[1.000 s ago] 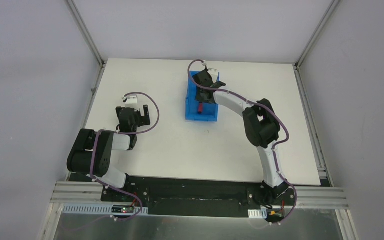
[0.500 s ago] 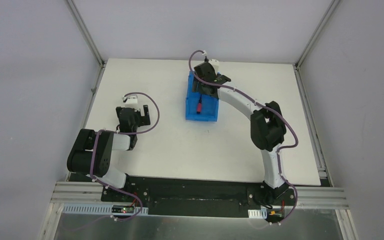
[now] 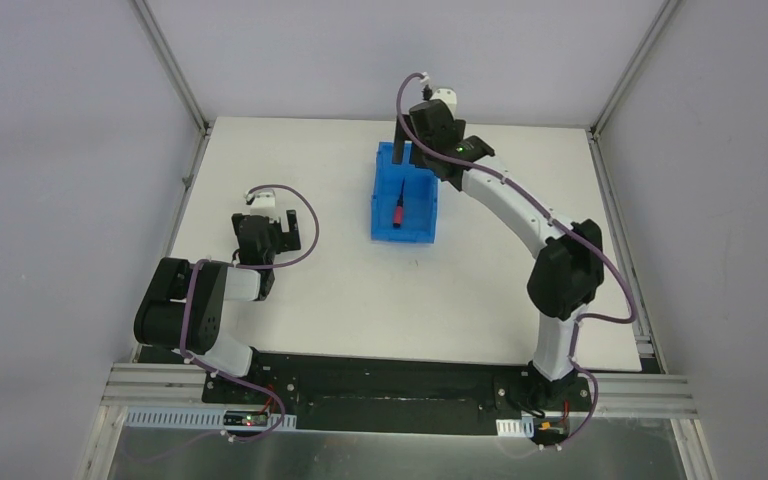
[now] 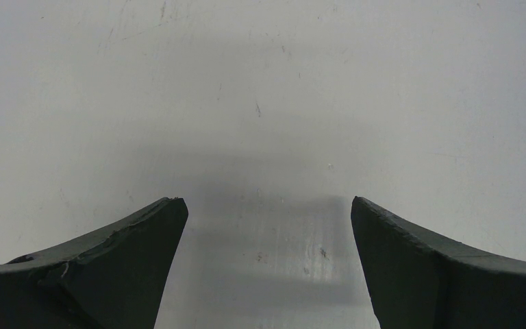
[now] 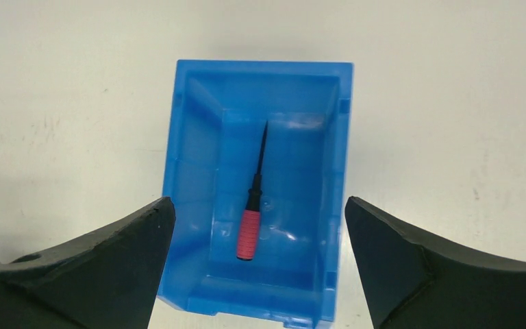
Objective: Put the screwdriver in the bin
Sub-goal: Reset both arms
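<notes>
The screwdriver (image 5: 248,235), red handle and thin black shaft, lies flat on the floor of the blue bin (image 5: 185,205), its tip pointing to the far end. In the top view the screwdriver (image 3: 400,208) rests lengthwise inside the bin (image 3: 422,218) at mid-table. My right gripper (image 5: 258,200) hovers high above the bin, open wide and holding nothing; from above, the right gripper (image 3: 405,150) hangs over the bin's far end. My left gripper (image 4: 267,199) stands open over bare table, far left of the bin, also seen in the top view (image 3: 260,228).
The white table (image 3: 340,290) is bounded by grey walls and metal corner rails (image 3: 172,65). The right arm's elbow (image 3: 565,275) reaches over the table's right side. Both arm bases sit on the black plate (image 3: 390,385) at the near edge.
My right gripper opened and let go of the screwdriver, which now lies in the bin. The right arm rose and drew back toward the far end. The left arm stayed still.
</notes>
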`<state>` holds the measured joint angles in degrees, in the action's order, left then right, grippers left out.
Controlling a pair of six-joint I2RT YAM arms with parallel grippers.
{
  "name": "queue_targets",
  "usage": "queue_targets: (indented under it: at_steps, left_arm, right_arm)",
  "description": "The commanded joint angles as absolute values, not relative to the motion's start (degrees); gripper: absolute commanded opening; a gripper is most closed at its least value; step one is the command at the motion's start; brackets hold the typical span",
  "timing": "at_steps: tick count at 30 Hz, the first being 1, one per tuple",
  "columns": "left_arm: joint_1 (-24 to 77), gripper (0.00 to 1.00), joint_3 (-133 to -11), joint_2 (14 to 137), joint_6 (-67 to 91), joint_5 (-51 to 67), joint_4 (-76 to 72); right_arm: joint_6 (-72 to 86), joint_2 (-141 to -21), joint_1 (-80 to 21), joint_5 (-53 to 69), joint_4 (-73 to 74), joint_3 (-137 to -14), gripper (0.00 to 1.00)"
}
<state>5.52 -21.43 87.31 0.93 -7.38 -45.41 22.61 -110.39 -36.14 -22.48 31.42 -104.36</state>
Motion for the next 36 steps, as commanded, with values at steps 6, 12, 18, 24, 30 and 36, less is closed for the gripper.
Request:
queue_targets:
  at_steps: [6, 12, 18, 24, 30, 36]
  left_arm:
    - [4.8, 0.99, -21.4, 86.2, 1.3, -7.0, -47.1]
    - [4.8, 0.99, -21.4, 86.3, 1.3, -7.0, -47.1]
    - [4.8, 0.99, -21.4, 86.3, 1.3, -7.0, -47.0]
    - [4.8, 0.99, -21.4, 86.2, 1.3, -7.0, -47.0]
    - [4.8, 0.99, -21.4, 86.2, 1.3, -7.0, -47.1]
    - [4.8, 0.99, -21.4, 86.3, 1.3, -7.0, -47.0]
  right_arm:
    - [15.9, -99.2, -27.7, -22.5, 34.5, -98.5, 0.98]
    - [14.7, -94.0, -19.5, -19.2, 34.1, -92.3, 0.98]
    - [13.0, -90.9, -12.8, -16.5, 33.4, -88.0, 0.98]
    - [11.8, -90.1, -6.3, -12.8, 33.0, -85.5, 0.98]
    - [10.8, -89.5, -1.4, -9.6, 31.3, -83.4, 0.98]
    - [9.0, -89.5, 1.3, -6.6, 30.3, -81.9, 0.98]
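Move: The emptied right hand hangs open over the bin: the screwdriver's middle is about 3 cm to its left, level with it fore and aft, and some 18 cm below. The middle of the bin around it is roughly 2 cm ahead, 2 cm left and 17 cm down. The right-hand table rail runs some 47 cm to this hand's right, level with it. From the left hand the screwdriver lies about 8 cm ahead, 31 cm right and 3 cm lower. Touching nothing, the right hand swings off to the right, away from the bin and over bare table towards the right-hand rail, about 29 cm, slowing towards the end. It first rises a couple of centimetres, then sinks some 4 cm. On the way it turns about 20 degrees clockwise and tips its fingers slightly farther down; they stay wide open. ##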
